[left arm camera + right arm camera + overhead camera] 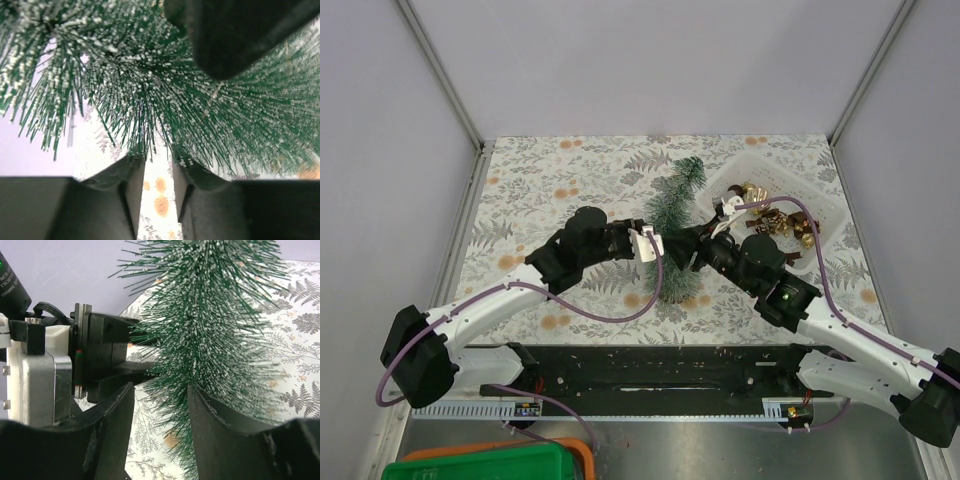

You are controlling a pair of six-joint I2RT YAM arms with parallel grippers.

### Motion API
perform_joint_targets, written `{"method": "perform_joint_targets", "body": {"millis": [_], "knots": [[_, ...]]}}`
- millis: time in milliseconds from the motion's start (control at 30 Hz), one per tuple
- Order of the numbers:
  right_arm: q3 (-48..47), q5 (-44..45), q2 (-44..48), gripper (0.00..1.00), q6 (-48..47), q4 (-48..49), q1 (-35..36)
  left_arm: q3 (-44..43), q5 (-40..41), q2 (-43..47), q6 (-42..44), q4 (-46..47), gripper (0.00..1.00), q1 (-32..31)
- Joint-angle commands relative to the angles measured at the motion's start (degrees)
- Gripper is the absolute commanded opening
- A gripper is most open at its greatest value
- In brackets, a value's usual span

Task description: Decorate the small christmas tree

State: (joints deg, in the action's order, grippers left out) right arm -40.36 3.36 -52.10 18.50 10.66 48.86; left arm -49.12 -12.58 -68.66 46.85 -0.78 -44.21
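The small christmas tree stands on the fern-print cloth in mid-table, frosted dark green; its middle is partly hidden by both grippers. My left gripper comes in from the left at its middle. In the left wrist view its fingers are nearly together, with the tips buried in the bristles. My right gripper comes in from the right. In the right wrist view it is open, with bristles between the fingers and against the right finger. The left gripper's body shows close beside it.
A white plastic tub holding gold and brown baubles stands at the back right, just behind my right arm. A black rail runs along the near edge. A green and orange bin sits at the bottom left.
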Motion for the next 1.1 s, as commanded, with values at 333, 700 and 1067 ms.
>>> {"method": "perform_joint_targets", "body": {"millis": [333,700,1067], "knots": [[1.0,-2.1,2.3,0.54,0.5,0.3,-0.6,1.1,0.4,3.0,-3.6,4.4,0.99,-0.4],[2.0,0.6,7.2,0.54,-0.4,-4.9,-0.9,-0.1,5.0,18.8,-2.0,-14.4,0.99,1.1],[-0.6,3.3,9.3,0.61,-1.6,-12.4,-0.9,-8.5,-3.8,14.9,-21.1,-19.5,0.99,9.6]]}}
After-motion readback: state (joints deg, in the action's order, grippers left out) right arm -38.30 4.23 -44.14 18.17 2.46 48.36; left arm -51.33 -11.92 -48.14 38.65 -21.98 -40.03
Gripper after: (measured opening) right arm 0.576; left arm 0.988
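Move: The left hand's barely parted fingertips are in the needles at the tree's far left side. The tree's middle is about 5 cm to this hand's right, 2 cm back and 3 cm lower. From the right hand, half open at the near side of the needles, the tree's middle is roughly 3 cm ahead, 2 cm left and 9 cm lower. The ornament basket stands some 20 cm ahead of the right hand, 26 cm to its right and 26 cm below. The left hand first spreads its slightly parted fingers wide, almost in place among the needles, then draws out of the tree to the left by about 8 cm, going back and up some 5 cm each as it leaves, with hardly any turn of the wrist. The right hand keeps its fingers half open and eases away from the tree, about 3 cm to the right and slightly back. ##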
